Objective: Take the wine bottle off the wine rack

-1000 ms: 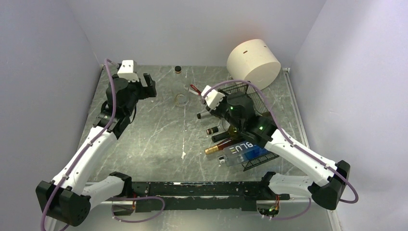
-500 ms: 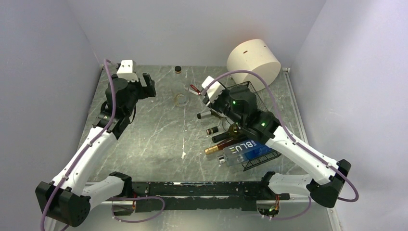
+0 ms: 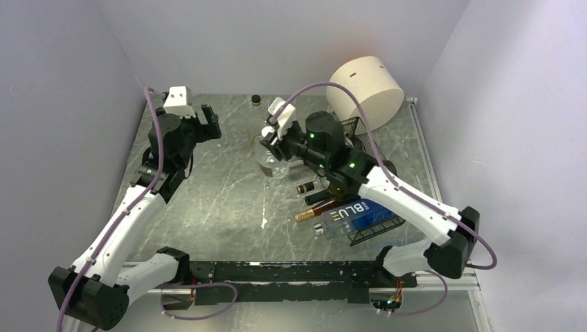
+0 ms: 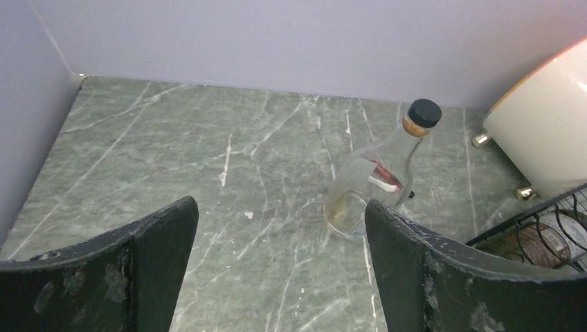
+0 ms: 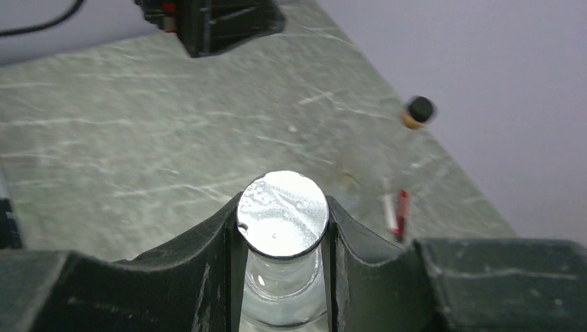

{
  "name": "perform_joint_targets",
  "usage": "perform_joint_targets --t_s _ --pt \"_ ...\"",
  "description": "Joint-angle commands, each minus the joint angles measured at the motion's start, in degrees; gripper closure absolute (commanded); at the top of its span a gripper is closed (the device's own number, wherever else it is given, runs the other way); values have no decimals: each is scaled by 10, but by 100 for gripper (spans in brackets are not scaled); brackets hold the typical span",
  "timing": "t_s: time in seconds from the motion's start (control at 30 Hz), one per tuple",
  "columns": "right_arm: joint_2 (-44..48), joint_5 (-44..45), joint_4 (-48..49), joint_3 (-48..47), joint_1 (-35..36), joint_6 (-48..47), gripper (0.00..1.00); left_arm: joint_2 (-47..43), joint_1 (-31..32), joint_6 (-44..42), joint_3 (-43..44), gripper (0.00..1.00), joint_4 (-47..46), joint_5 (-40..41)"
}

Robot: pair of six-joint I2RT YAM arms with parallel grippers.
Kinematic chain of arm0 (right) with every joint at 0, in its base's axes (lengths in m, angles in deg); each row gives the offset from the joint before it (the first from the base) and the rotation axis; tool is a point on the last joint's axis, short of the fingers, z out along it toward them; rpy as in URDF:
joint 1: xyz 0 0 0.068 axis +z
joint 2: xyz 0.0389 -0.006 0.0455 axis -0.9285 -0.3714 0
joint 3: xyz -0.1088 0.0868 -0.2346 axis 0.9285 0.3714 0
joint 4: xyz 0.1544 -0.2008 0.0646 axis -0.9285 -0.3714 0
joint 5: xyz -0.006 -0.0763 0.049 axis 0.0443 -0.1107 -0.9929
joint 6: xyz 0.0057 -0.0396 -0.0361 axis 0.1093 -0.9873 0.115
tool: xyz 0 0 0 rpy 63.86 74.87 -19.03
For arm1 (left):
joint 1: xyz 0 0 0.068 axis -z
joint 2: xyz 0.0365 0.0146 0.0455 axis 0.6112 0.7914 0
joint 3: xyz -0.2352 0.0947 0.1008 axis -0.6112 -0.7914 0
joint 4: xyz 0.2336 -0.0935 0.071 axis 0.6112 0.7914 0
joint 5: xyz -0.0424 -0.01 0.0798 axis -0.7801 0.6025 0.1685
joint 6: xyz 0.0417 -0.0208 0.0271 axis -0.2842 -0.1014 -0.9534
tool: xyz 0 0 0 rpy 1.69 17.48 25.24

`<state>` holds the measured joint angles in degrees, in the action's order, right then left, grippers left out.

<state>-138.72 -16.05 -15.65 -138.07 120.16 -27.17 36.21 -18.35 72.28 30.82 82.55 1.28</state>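
My right gripper (image 5: 282, 207) is shut on the neck of a clear wine bottle (image 5: 282, 290) with a silver cap, just under the cap. From above, that gripper (image 3: 274, 135) holds the bottle (image 3: 275, 164) over the table's middle back, left of the black wire wine rack (image 3: 377, 232) and clear of it. The rack's corner (image 4: 547, 221) also shows in the left wrist view. My left gripper (image 3: 208, 123) hangs at the back left, open (image 4: 280, 207) and holding nothing.
Several bottles stay in the rack, among them a blue-labelled one (image 3: 349, 214) and a gold-foiled one (image 3: 304, 216). Another clear bottle (image 4: 374, 180) with a black cap (image 4: 423, 111) stands on the table near the held one. A cream cylinder (image 3: 365, 86) stands behind the rack.
My right arm has swung left and back from the rack, carrying the clear bottle out over the table. The left arm has barely shifted.
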Motion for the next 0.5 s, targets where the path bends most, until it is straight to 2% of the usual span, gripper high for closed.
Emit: perform_joint_targets --t_s 0.0,0.13,0.23,0.47 --pt "-19 -54 200 -11 20 87 100 -38 2 7 8 6 -7 68" --pt "-78 -46 286 -3 28 146 100 -84 -5 10 -9 6 -20 124" --pt "-143 -27 324 -33 29 185 100 -127 -16 13 -29 6 -40 150" --pt "-283 47 329 -157 35 207 100 -160 -21 10 -45 6 -53 161"
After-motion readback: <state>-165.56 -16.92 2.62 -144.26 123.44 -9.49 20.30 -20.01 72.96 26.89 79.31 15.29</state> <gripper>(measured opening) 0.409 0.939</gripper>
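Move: The right hand already holds the clear silver-capped bottle by its neck, off the rack; the open table spot it is being taken to lies about 14 cm to the left, some 4 cm ahead and about 33 cm below. The standing empty bottle is about 17 cm ahead and 6 cm left of this hand, the pens some 23 cm ahead, and the wine rack about 33 cm to the right, level with it. From the left hand that spot lies about 7 cm right and 4 cm back. Keeping its grip on the neck, the right hand carries the clear bottle about 12 cm left and 10 cm down, across the robot's side of the standing bottle towards the open table, easing some 4 cm forward in the second half while the wrist tips about 15 degrees and swings the bottle's base back towards the robot. The left hand, empty and still wide open, draws away to the left, up and back by about 6 or 7 cm each, its fingers tilting up and turning counter-clockwise some 15 degrees. ##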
